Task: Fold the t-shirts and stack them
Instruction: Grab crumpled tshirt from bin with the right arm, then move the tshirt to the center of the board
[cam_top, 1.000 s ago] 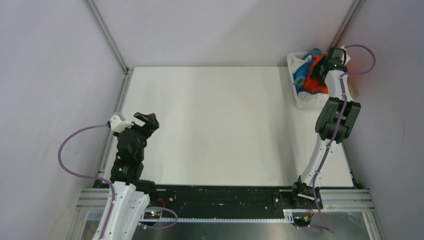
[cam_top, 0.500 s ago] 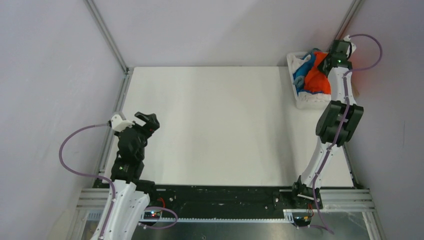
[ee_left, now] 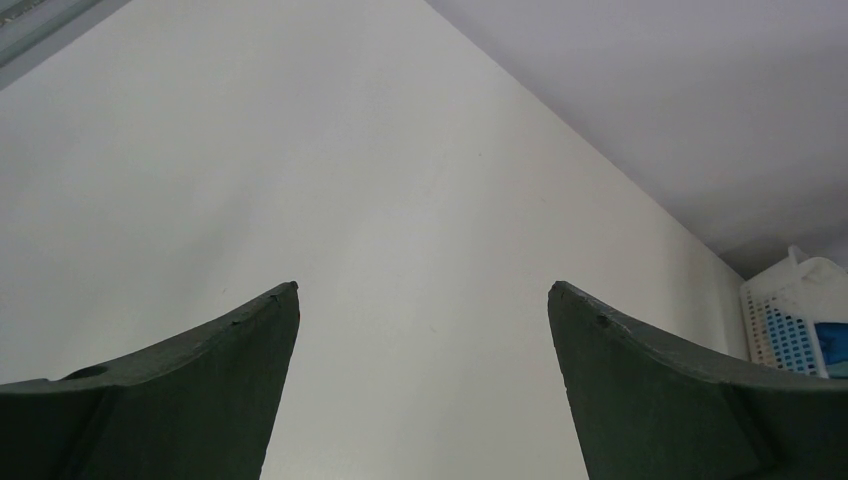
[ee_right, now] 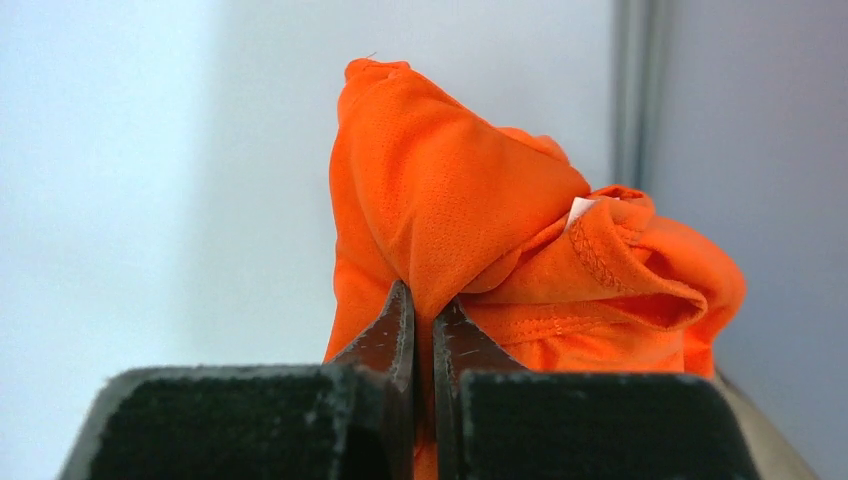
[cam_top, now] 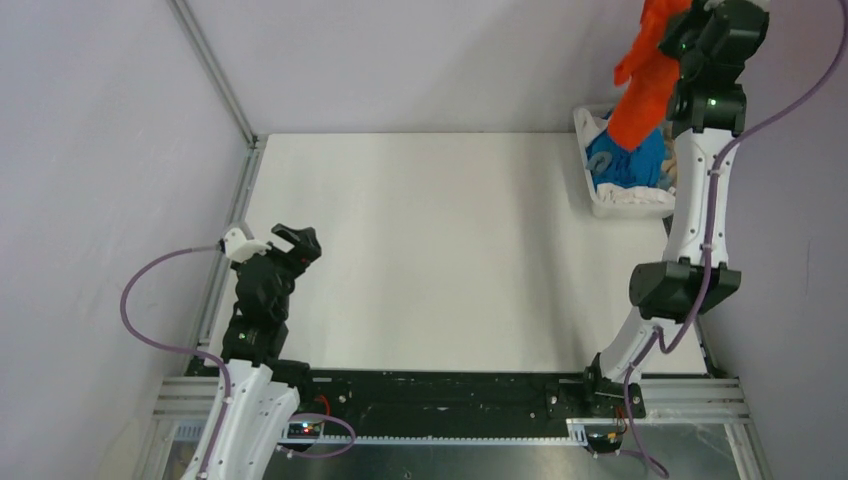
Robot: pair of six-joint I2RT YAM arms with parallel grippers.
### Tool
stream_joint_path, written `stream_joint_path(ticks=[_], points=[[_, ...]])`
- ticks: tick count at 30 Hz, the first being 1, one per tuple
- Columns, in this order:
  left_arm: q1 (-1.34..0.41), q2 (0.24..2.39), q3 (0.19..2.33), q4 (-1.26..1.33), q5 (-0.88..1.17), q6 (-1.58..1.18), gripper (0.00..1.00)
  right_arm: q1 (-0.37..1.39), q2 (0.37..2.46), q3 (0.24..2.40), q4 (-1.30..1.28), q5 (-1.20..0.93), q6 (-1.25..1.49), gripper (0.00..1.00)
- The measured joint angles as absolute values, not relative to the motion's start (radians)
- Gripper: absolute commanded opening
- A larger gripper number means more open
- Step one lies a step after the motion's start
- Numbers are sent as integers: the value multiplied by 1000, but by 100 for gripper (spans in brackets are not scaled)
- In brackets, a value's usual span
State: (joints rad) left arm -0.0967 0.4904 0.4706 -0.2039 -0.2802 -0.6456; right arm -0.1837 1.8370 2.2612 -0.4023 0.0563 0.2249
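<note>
A bright orange t-shirt [cam_top: 642,90] hangs bunched high above the white basket [cam_top: 600,200] at the table's far right corner. My right gripper [cam_top: 676,30] is shut on it; in the right wrist view the orange t-shirt [ee_right: 480,220] is pinched between the closed fingertips of the right gripper [ee_right: 424,300], its white neck tag showing. A blue t-shirt [cam_top: 628,165] and a white one [cam_top: 640,196] lie in the basket. My left gripper [cam_top: 285,238] stands open and empty over the table's near left; the left gripper [ee_left: 423,290] faces bare tabletop.
The white table [cam_top: 420,250] is walled by grey panels on three sides, with metal rails along its left and near edges. The basket [ee_left: 795,310] shows at the far right of the left wrist view.
My right gripper closed on the orange t-shirt in the basket and rose high, pulling the shirt up out of the pile. The left arm has stayed still.
</note>
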Motion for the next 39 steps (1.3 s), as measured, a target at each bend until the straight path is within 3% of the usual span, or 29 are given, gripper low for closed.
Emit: stream_joint_path(ticks=[7, 10, 17, 19, 20, 21, 22, 24, 30, 34, 39], points=[[-96, 503, 473, -205, -250, -646, 98, 115, 1620, 2327, -378, 19, 124, 0], [-96, 503, 486, -207, -206, -645, 98, 311, 1486, 2196, -365, 43, 74, 0], [-96, 406, 491, -201, -206, -731, 98, 644, 1213, 1644, -315, 275, 57, 2], [-96, 360, 478, -200, -195, -743, 98, 702, 1182, 1478, -314, 321, 96, 23], [-96, 339, 469, -199, -179, -745, 98, 728, 1183, 1400, -318, 334, 117, 44], [-96, 323, 458, -196, -162, -749, 98, 748, 1198, 1341, -326, 332, 130, 58], [-96, 312, 448, -196, -144, -754, 98, 761, 1218, 1301, -337, 330, 150, 84], [-96, 305, 421, -196, -93, -765, 98, 783, 1287, 1243, -366, 299, 173, 97], [-97, 431, 401, -200, 44, -779, 98, 810, 1406, 1190, -451, 307, 244, 99], [-147, 577, 422, -209, 92, -768, 98, 785, 1271, 1093, -443, 330, 327, 99], [-358, 820, 537, -210, 82, -702, 98, 629, 1030, 921, -499, 250, 472, 96]])
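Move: The right hand holds the orange t-shirt high above the bin; the open middle of the table, where it is to land, lies about 36 cm to its left, some 26 cm back towards the base and about 47 cm below. The bin is roughly 41 cm below, 3 cm back and 2 cm right; the blue shirt in it is about 2 cm back, 1 cm left. From the left hand, the landing spot is level ahead, some 36 cm right and 20 cm below. Swinging left and back, the right hand carries the orange t-shirt from above the bin to mid-table, first rising about 14 cm, then sweeping down some 43 cm, fingers tipping down and turning counter-clockwise. Still descending, its fingers open wide to release the shirt, then it draws off right about 10 cm. Late on, the open left hand swings right towards the shirt after a small rise, dipping and turning clockwise. ##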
